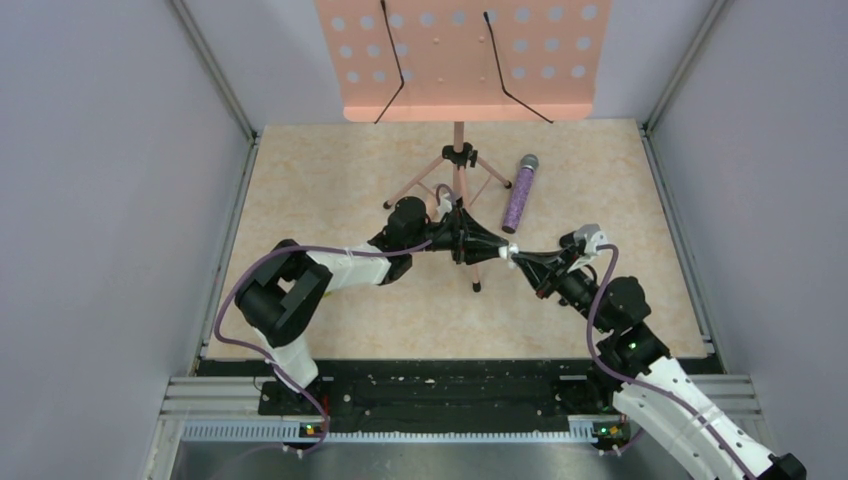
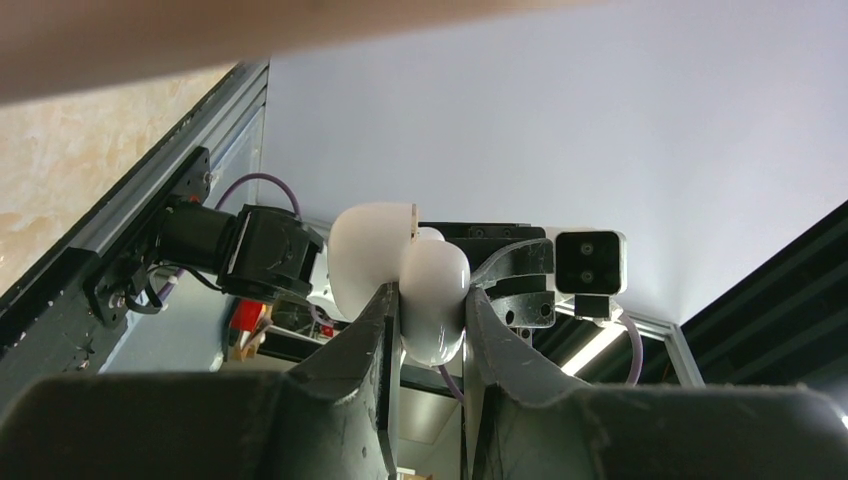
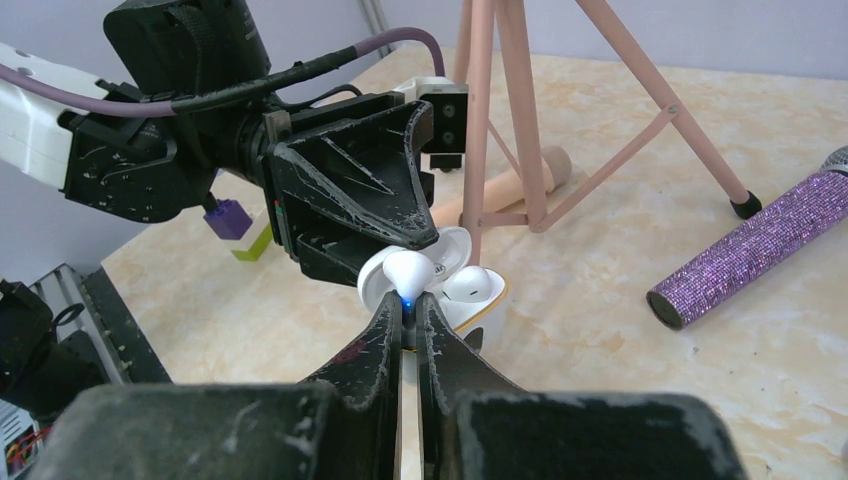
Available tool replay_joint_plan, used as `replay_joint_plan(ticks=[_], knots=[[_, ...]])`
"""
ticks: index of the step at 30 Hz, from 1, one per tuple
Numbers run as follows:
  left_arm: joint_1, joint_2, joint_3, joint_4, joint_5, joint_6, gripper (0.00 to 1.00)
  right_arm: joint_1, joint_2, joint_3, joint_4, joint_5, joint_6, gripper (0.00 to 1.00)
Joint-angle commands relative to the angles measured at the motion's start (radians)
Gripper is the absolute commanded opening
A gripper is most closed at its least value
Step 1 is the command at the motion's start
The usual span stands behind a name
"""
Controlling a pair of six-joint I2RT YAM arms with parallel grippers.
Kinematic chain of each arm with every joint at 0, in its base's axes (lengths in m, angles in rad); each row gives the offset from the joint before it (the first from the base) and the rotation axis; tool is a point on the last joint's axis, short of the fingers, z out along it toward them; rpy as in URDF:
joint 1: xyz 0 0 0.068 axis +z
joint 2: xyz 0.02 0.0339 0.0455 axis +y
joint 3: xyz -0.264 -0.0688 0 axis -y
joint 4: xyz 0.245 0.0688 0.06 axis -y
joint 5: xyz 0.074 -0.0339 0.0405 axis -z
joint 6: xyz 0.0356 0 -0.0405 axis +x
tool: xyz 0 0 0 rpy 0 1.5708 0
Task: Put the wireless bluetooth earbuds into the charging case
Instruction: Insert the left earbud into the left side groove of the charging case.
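My left gripper [image 2: 432,330] is shut on the charging case [image 2: 430,295], a smooth white case held above the table. Its lid [image 2: 365,260] stands open. In the right wrist view the case [image 3: 485,310] has one white earbud [image 3: 468,285] seated in it. My right gripper [image 3: 409,312] is shut on the stem of a second white earbud [image 3: 408,270], which shows a blue light. That earbud sits at the case's open mouth, against the lid; I cannot tell whether it is in its slot. In the top view both grippers meet at the case [image 1: 511,251] near the table's middle.
A pink music stand [image 1: 460,60] rises at the back, and its tripod legs [image 3: 640,110] spread right behind the grippers. A glittery purple microphone [image 1: 520,192] lies to the right. A purple-and-yellow cube [image 3: 235,225] and a wooden stick [image 3: 520,185] lie beyond the case.
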Motion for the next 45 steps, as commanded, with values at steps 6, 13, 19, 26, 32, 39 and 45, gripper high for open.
replay_joint_plan(ticks=[6, 13, 19, 26, 32, 39, 45], knots=[[-0.001, -0.004, 0.019, 0.132, 0.009, -0.018, 0.00, 0.085, 0.045, 0.027, -0.119, 0.045, -0.050, 0.00], [0.004, -0.025, 0.013, 0.111, 0.001, -0.007, 0.00, 0.107, 0.010, 0.028, -0.150, 0.119, -0.059, 0.00], [0.009, -0.046, 0.004, 0.091, -0.009, 0.017, 0.00, 0.108, 0.004, 0.030, -0.159, 0.149, -0.055, 0.03], [0.008, -0.050, 0.006, 0.079, -0.010, 0.032, 0.00, 0.111, 0.036, 0.031, -0.134, 0.122, -0.052, 0.18], [0.009, -0.054, 0.009, 0.062, -0.011, 0.044, 0.00, 0.111, 0.033, 0.035, -0.127, 0.118, -0.050, 0.24], [0.009, -0.065, 0.024, -0.012, -0.007, 0.107, 0.00, 0.111, 0.023, 0.084, -0.143, 0.115, -0.029, 0.42], [0.009, -0.072, 0.023, -0.047, -0.002, 0.139, 0.00, 0.111, 0.021, 0.153, -0.182, 0.139, 0.007, 0.62]])
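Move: My right fingertips already hold the left earbud at the mouth of the charging case, whose middle lies about 2 cm ahead, level sideways and 1 cm below them. Nearby on the table, roughly 20 cm below, the tripod foot stands some 7 cm ahead and 5 cm left, and the microphone about 25 cm ahead and 7 cm right. My left hand grips the case by its lid side, its middle about 3 cm to that hand's right and 2 cm below, level fore and aft. I keep the earbud pinched and lower my right hand onto the case's left groove, while my left hand, still gripping the case, sinks with it, both by about 2 cm. Halfway through I start spreading the right fingers until they stand wide on either side, letting go of the earbud; then both hands come back up about 1 cm. ##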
